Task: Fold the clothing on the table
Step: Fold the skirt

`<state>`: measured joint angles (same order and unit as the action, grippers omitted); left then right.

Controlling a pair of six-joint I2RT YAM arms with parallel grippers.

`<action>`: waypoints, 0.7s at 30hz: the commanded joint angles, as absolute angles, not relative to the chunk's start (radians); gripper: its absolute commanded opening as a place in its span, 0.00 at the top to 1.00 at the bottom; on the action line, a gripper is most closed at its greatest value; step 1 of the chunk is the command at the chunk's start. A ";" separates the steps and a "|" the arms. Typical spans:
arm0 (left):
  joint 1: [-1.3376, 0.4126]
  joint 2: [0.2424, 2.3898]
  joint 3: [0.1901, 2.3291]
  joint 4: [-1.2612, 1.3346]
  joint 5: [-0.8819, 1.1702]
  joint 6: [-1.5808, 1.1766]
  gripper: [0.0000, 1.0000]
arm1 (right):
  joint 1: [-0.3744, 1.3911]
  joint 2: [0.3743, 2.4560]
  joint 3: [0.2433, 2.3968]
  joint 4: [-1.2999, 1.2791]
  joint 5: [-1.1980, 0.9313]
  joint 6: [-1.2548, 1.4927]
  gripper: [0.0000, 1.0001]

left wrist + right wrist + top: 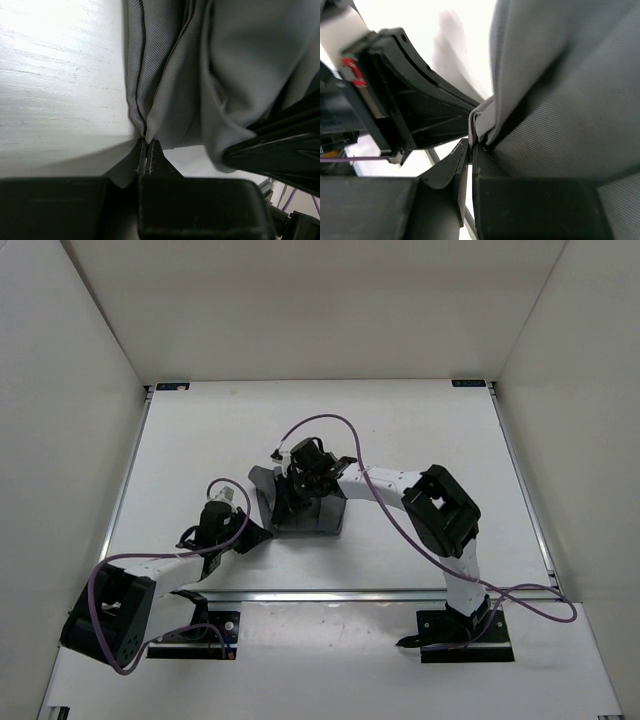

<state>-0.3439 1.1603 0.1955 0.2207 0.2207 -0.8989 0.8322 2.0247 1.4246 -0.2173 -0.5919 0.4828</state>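
The grey pleated clothing (pixel 312 515) is bunched into a compact heap at the middle of the white table (pixel 420 430), held up between both grippers. My left gripper (pixel 262 532) meets it from the lower left. In the left wrist view the left gripper (pixel 147 150) is shut on a gathered edge of the clothing (pixel 170 90), which hangs above the table (pixel 60 75). My right gripper (pixel 298 480) reaches over the heap from the right. The right wrist view shows the right gripper (pixel 474 150) shut on a folded hem of the clothing (pixel 570 100).
Thin metal rails (pixel 522 490) run along the table's sides, with white walls (pixel 70 410) close around. A purple cable (pixel 330 420) loops above the right wrist. The two grippers are near each other; the left one's black body (pixel 410 100) fills the right wrist view's left side.
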 commanded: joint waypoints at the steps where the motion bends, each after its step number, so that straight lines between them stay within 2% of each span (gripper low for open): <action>1: -0.325 1.131 0.157 0.230 0.233 -0.891 1.00 | 0.839 2.026 1.462 -0.193 -0.661 0.491 0.99; 2: -0.322 1.124 0.158 0.229 0.239 -0.894 1.00 | 0.842 2.028 1.462 -0.193 -0.687 0.489 0.96; 4: -0.318 1.108 0.156 0.219 0.235 -0.894 1.00 | 0.839 2.016 1.450 -0.160 -0.729 0.492 0.80; 5: -0.318 1.095 0.153 0.212 0.232 -0.890 0.96 | 0.841 1.987 1.431 -0.137 -0.724 0.489 0.69; 6: -0.311 1.083 0.158 0.209 0.235 -0.899 0.93 | 0.847 1.950 1.428 -0.129 -0.697 0.488 0.65; 8: -0.295 1.043 0.156 0.183 0.253 -0.908 0.74 | 0.845 1.904 1.413 -0.147 -0.654 0.468 0.54; 9: -0.287 1.011 0.152 0.175 0.255 -0.908 0.70 | 0.847 1.869 1.410 -0.143 -0.638 0.459 0.51; 11: -0.282 0.956 0.144 0.134 0.252 -0.923 0.55 | 0.825 1.819 1.367 -0.126 -0.640 0.465 0.47; 15: -0.258 0.774 0.129 -0.039 0.250 -0.924 0.43 | 0.741 1.630 1.200 -0.011 -0.626 0.518 0.43; 21: -0.227 0.614 0.106 -0.178 0.293 -0.916 0.38 | 0.643 1.503 1.062 -0.009 -0.588 0.514 0.40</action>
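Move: Both hands still pinch the folded skirt: the left on its near-left corner at the table, the right on the flap's edge about 8 cm above. The skirt's middle lies some 7 cm ahead and 7 cm right of the left hand, roughly 5 cm ahead, 6 cm right and 8 cm below the right hand; the fold's right edge is about 4 cm ahead and 16 cm right of the right hand. The metal rail runs some 14 cm behind the left hand. The right hand brings the flap's edge a last centimetre back over the left gripper, opens to a bit over half and lets go, then climbs about 12 cm and swings some 6 cm right, back across the folded skirt, its left side tilting up. The left hand opens as widely off the pinned corner and rises about 4 cm, drifting 2 cm left and a little back from the skirt. ##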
